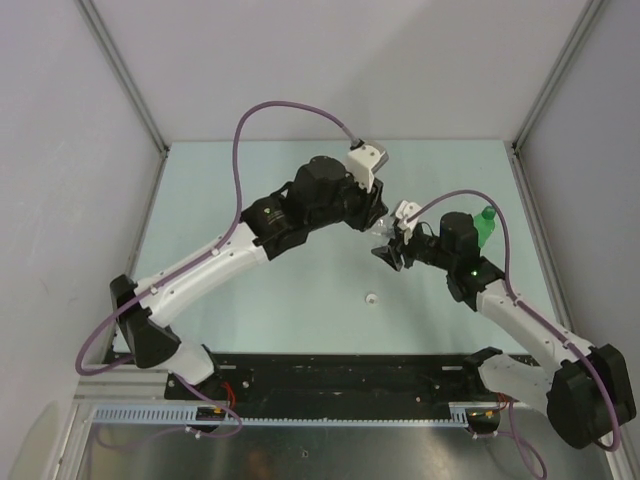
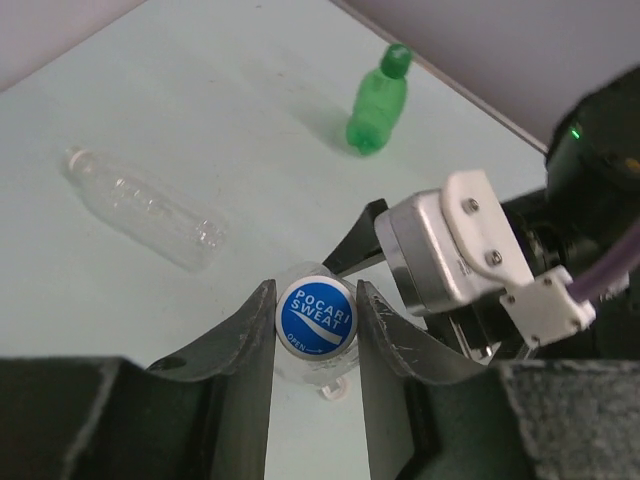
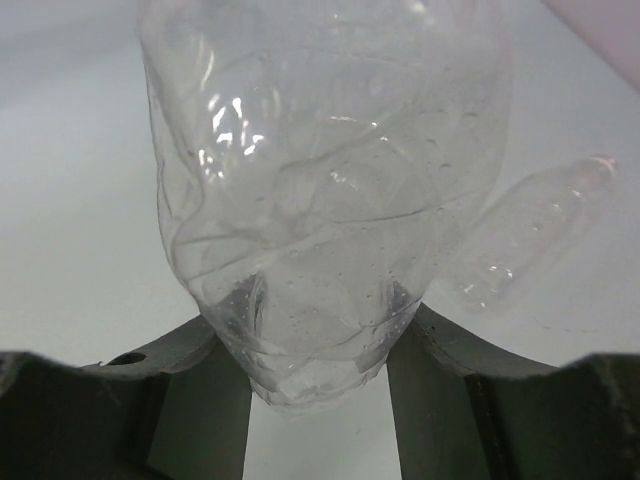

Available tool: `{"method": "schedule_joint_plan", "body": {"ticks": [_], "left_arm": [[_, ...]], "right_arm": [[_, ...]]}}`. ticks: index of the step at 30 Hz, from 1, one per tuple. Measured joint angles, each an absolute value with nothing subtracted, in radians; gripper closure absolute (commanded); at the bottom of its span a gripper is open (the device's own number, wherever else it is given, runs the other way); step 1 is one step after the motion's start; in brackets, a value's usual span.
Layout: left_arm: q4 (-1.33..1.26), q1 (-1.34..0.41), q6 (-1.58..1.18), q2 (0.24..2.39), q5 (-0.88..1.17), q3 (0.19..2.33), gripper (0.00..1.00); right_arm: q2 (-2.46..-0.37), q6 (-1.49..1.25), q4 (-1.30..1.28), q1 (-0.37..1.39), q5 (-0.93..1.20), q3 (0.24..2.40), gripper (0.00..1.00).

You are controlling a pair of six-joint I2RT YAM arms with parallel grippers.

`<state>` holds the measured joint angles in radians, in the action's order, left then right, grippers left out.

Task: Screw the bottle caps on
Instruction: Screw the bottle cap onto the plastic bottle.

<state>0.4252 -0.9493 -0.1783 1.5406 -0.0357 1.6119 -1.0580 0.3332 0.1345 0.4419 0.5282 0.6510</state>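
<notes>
My left gripper (image 2: 315, 300) is shut on a white bottle cap with a blue printed top (image 2: 317, 316). The cap sits on the neck of a clear ribbed bottle (image 3: 320, 200). My right gripper (image 3: 320, 340) is shut on that bottle's lower body and holds it above the table. In the top view the left gripper (image 1: 383, 228) and right gripper (image 1: 392, 252) meet at mid-table. A second clear bottle (image 2: 145, 208) lies on its side with an open neck. The green bottle (image 2: 379, 100) stands upright with its green cap (image 2: 397, 58) on. Another white cap (image 1: 371, 298) lies loose on the table.
The pale green table (image 1: 300, 310) is enclosed by white walls with metal corner posts (image 1: 120, 70). The green bottle (image 1: 484, 228) stands just behind my right arm's wrist. A black rail (image 1: 340, 375) runs along the near edge between the arm bases.
</notes>
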Motion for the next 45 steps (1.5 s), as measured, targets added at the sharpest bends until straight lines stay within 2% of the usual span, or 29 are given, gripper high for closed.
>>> {"method": "schedule_joint_plan", "body": {"ticks": [11,21,32,34,36,37,39,40,42,45], "left_arm": [[0.375,-0.944,0.101,1.480,0.321,1.542,1.00],[0.340,-0.940,0.381,1.421,0.588,1.438,1.00],[0.310,-0.942,0.604,1.359,0.756,1.360,0.90],[0.315,-0.942,0.617,1.362,0.775,1.360,0.82],[0.320,-0.942,0.622,1.366,0.790,1.361,0.66],[0.322,-0.941,0.621,1.369,0.797,1.363,0.55],[0.327,-0.937,0.620,1.376,0.808,1.369,0.20],[0.327,-0.935,0.624,1.379,0.811,1.372,0.10],[0.370,-0.921,0.609,1.397,0.801,1.377,0.03],[0.430,-0.894,0.571,1.430,0.788,1.378,0.01]], "right_arm": [[-0.967,0.410,0.013,0.403,0.787,0.641,1.00],[-0.936,0.574,-0.101,0.395,0.903,0.640,1.00],[-0.923,0.694,-0.127,0.396,1.031,0.640,1.00],[-0.921,0.712,-0.145,0.396,1.047,0.640,1.00],[-0.921,0.723,-0.159,0.396,1.058,0.640,1.00],[-0.921,0.727,-0.164,0.396,1.060,0.640,1.00],[-0.921,0.734,-0.171,0.395,1.063,0.640,1.00],[-0.921,0.735,-0.173,0.396,1.069,0.640,1.00],[-0.914,0.739,-0.167,0.401,1.113,0.654,1.00],[-0.897,0.756,-0.166,0.400,1.138,0.683,1.00]]}}
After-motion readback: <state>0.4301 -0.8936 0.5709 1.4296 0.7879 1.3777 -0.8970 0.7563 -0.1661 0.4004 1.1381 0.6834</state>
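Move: My left hand already pinches the white-and-blue cap at the mouth of the crumpled clear bottle; the bottle's middle lies about 7 cm below this hand, 3 cm to its right and 1 cm ahead. From my right hand, gripping the lower body, the cap is some 12 cm up, 3 cm left and 1 cm back. The loose cap lies on the table about 6 cm back of my left hand, straight below that line; the lying bottle is roughly 24 cm ahead. I keep twisting the cap clockwise with my left hand, about 55 degrees, while my right hand keeps the bottle body pinched and turns it counter-clockwise by some 35; both hands draw back towards my base together as they turn. Then my left fingers open wide, let go of the cap and drop around the bottle, as my right hand rises a little. ##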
